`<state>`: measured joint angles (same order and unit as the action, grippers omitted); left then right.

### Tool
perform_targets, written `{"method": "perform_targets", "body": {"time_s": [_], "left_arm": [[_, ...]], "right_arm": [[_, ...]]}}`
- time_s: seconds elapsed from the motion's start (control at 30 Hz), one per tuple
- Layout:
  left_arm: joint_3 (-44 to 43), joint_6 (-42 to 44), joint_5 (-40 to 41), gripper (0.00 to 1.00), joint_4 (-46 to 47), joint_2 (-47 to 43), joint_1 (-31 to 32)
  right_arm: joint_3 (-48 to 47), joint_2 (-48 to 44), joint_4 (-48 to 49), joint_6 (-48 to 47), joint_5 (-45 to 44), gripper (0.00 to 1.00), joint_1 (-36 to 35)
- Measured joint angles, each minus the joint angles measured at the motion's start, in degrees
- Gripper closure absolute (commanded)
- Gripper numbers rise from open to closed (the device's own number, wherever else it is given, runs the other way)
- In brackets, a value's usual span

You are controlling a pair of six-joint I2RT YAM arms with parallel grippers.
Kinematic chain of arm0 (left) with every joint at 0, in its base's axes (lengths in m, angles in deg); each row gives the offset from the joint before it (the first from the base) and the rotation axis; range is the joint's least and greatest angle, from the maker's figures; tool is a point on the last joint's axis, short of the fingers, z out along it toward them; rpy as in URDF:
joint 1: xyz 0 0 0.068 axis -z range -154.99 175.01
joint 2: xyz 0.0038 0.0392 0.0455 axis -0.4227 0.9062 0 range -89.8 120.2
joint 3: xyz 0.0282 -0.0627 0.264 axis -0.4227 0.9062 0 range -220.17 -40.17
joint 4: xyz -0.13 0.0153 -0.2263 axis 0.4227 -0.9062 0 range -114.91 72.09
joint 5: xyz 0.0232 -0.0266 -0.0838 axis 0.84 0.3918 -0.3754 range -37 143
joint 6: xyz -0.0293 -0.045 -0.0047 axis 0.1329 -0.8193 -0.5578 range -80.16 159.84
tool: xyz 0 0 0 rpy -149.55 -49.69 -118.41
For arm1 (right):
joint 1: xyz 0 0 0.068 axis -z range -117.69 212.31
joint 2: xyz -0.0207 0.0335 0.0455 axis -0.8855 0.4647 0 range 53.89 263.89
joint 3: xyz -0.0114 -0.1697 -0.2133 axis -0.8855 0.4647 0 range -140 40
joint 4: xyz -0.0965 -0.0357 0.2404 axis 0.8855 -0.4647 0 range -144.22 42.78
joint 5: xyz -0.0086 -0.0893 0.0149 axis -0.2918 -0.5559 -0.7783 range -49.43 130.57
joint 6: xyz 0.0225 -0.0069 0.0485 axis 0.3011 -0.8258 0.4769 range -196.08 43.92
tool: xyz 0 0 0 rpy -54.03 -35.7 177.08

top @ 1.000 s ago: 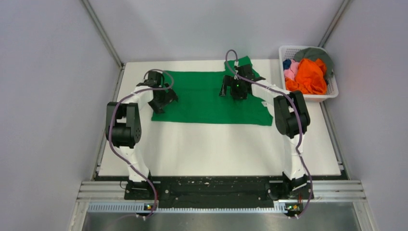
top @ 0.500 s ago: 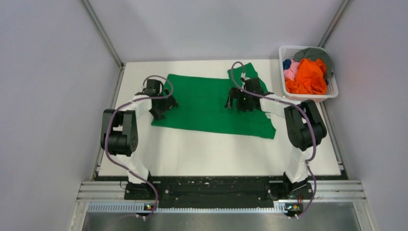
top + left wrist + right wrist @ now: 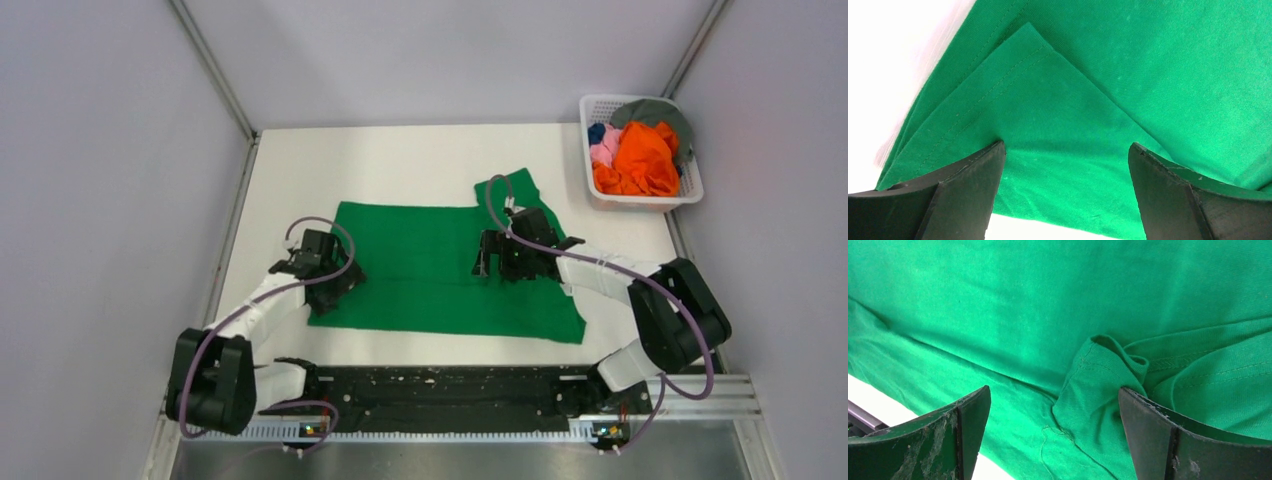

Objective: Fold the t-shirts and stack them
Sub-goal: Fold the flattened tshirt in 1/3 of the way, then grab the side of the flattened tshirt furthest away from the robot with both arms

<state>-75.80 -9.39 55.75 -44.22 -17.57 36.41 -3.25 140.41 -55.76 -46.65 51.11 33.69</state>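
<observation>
A bright green t-shirt lies flat on the white table, one sleeve sticking out at the back. My left gripper is low over its left edge, jaws open, and the cloth there is doubled into a pointed corner. My right gripper is low over the right half, open too, with a small bunched fold by its right finger. Green cloth fills the gap of the left gripper and of the right gripper, gripped by neither. More t-shirts, orange, pink and grey, are heaped in the basket.
The white lattice basket stands at the back right corner of the table. A black rail with both arm bases runs along the near edge. Grey walls close in left, right and behind.
Both arms have drawn back toward the near edge, and the green t-shirt has slid that way with them. Both sets of jaws stayed open.
</observation>
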Motion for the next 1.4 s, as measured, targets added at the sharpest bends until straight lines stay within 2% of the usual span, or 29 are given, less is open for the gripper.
{"method": "perform_targets", "body": {"time_s": [0.37, 0.57, 0.77, 0.93, 1.1, 1.23, 1.4], "left_arm": [[9.8, -7.4, -0.5, 0.01, -8.8, -19.1, 1.0], [11.6, -9.4, -0.7, 0.01, -12.4, -24.0, 1.2], [11.3, -9.3, -0.8, 0.01, -14.1, -24.8, 1.4], [5.5, -7.1, 1.0, 0.01, -18.9, -23.1, 1.4], [-5.2, -3.0, 4.5, 0.01, -17.1, -18.5, 1.4], [-14.3, 0.0, 6.6, 0.01, -15.6, -7.8, 0.0], [-26.7, 3.8, 8.0, 0.03, -13.9, 9.4, -4.2]], "right_arm": [[1.0, -1.8, -1.9, 0.2, 0.0, 0.03, -1.0], [1.3, -2.7, -3.0, 0.2, 0.1, 0.03, -1.4], [1.6, -4.0, -4.3, 0.2, 0.0, 0.01, -1.7], [-0.3, -4.4, -8.0, -0.3, -3.0, 0.01, -1.8], [-9.3, -4.4, -11.6, -0.7, -10.9, 0.01, -1.7], [-17.7, -2.3, -11.5, -2.0, -14.0, 0.01, -0.6], [-30.2, 8.0, -11.2, -4.6, -15.2, 0.02, 3.7]]}}
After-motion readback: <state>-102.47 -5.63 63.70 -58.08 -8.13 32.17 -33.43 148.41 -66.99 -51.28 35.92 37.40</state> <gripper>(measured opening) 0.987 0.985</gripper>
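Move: Straight ahead of the left hand, some 23 cm out, is the t-shirt's far left corner. The folded flap's edge runs about 4 cm ahead of that hand and the shirt's near edge 7 cm behind it. From the right hand, the far sleeve lies roughly 20 cm ahead and 3 cm right, the flap's edge about 4 cm back, and the neck label some 16 cm right and 5 cm back. All of it lies about 1 cm below the hands. Pressing open fingertips on the cloth, the left hand keeps dragging the shirt back another 8 cm or so, slowing, while the right eases back only 2 to 3 cm. Both then come free and swing up and forward some 16 cm, fingers still wide, the left towards the far left corner and the right, its fingers tilting up and turning slightly clockwise, towards the far sleeve. ##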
